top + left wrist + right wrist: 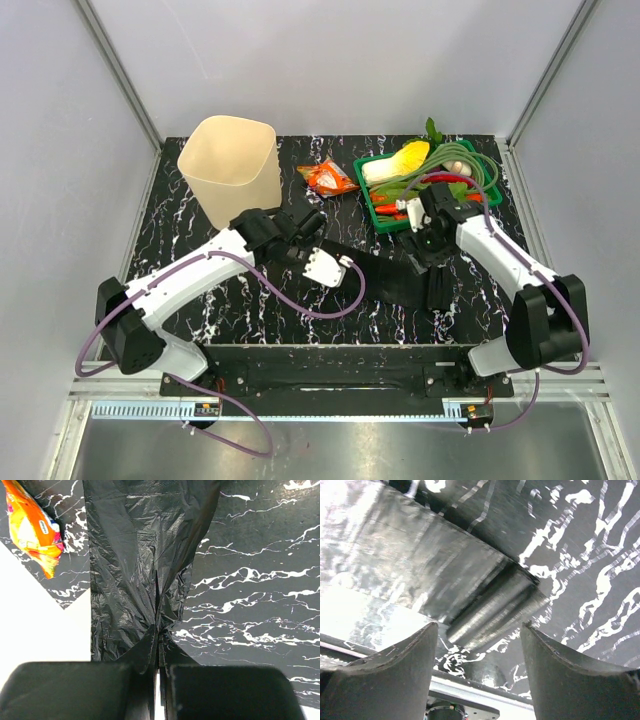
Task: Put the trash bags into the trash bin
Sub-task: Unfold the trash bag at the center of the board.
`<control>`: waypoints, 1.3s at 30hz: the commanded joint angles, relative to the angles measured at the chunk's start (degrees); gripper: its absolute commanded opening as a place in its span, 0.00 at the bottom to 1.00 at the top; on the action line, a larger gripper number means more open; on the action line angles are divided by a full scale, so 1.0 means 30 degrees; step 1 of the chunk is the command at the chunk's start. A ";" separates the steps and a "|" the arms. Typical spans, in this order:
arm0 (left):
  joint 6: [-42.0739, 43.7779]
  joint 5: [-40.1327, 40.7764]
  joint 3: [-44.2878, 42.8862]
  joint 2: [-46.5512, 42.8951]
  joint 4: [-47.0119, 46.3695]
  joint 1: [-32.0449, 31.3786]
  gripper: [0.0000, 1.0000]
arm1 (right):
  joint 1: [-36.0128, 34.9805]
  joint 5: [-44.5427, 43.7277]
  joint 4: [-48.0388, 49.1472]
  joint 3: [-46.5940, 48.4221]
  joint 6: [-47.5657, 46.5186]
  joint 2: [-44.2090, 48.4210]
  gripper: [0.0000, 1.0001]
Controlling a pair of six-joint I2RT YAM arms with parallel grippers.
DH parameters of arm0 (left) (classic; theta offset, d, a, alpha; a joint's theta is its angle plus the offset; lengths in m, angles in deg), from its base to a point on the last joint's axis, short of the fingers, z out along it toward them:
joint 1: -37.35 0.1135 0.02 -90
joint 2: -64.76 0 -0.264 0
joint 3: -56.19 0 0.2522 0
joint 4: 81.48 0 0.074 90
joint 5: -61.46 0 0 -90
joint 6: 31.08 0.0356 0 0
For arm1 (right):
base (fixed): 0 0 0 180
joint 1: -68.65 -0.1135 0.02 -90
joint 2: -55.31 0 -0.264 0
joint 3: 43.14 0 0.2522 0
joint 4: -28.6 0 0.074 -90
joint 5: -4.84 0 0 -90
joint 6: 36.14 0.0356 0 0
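Observation:
One of the trash bags [140, 555], a glossy black crinkled sheet, stretches away from my left gripper [159, 630], which is shut on a gathered pinch of it. From above, this bag [385, 278] lies dark on the marble table between the two arms, with the left gripper [318, 238] at its left end. My right gripper [479, 630] is open just above the bag's folded edge [490, 610], which shows blurred between the fingers without touching them. That gripper [436, 285] points toward the near table edge. The cream trash bin [228, 165] stands upright at the back left, behind the left arm.
An orange snack wrapper [326, 178] lies right of the bin, and it also shows as an orange snack wrapper [32, 525] in the left wrist view. A green tray of vegetables [372, 205] sits at the back right, close behind the right wrist. The metal rail of the near table edge [485, 692] is close.

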 commanded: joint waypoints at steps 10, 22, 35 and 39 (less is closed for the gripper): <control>-0.0333 0.0031 0.0773 0.0055 -0.1228 0.0003 0.00 | 0.1341 -0.0915 -0.0196 -0.2068 -0.2009 0.0002 0.66; -0.0625 0.0588 0.0949 -0.0209 -0.1228 0.0209 0.00 | 0.1341 0.1605 0.1034 -0.2127 -0.1541 -0.2282 0.60; 0.0047 0.0794 0.1622 -0.1350 -0.1257 0.1818 0.00 | 0.1341 -0.0416 0.1857 -0.2246 -0.1219 -0.3455 0.45; 0.0311 0.0851 0.2295 -0.1995 -0.1257 0.2229 0.00 | 0.1341 0.0021 0.1448 -0.1544 -0.1131 -0.3193 0.28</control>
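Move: The trash bag's loose folded end lies about 3 cm to the right hand's right, 2 cm nearer the base and 8 cm below; the flat stretch of bag is some 9 cm to its left. The vegetable basket stands about 20 cm ahead and 2 cm right. From the left hand, still holding the gathered end, the folded end is roughly 34 cm right, 1 cm back and 18 cm down; the trash bin is some 17 cm ahead, 10 cm left. Down onto the folded end goes the right hand, some 7 cm in all, first slipping about 4 cm right, then 3 cm back as it sinks, fingertips tilting back towards the base. Its part-open fingers close at the end and pinch the folded strip near the board. The left hand keeps its grip, easing slightly down, then drawing about 3 cm left, away from that end. ##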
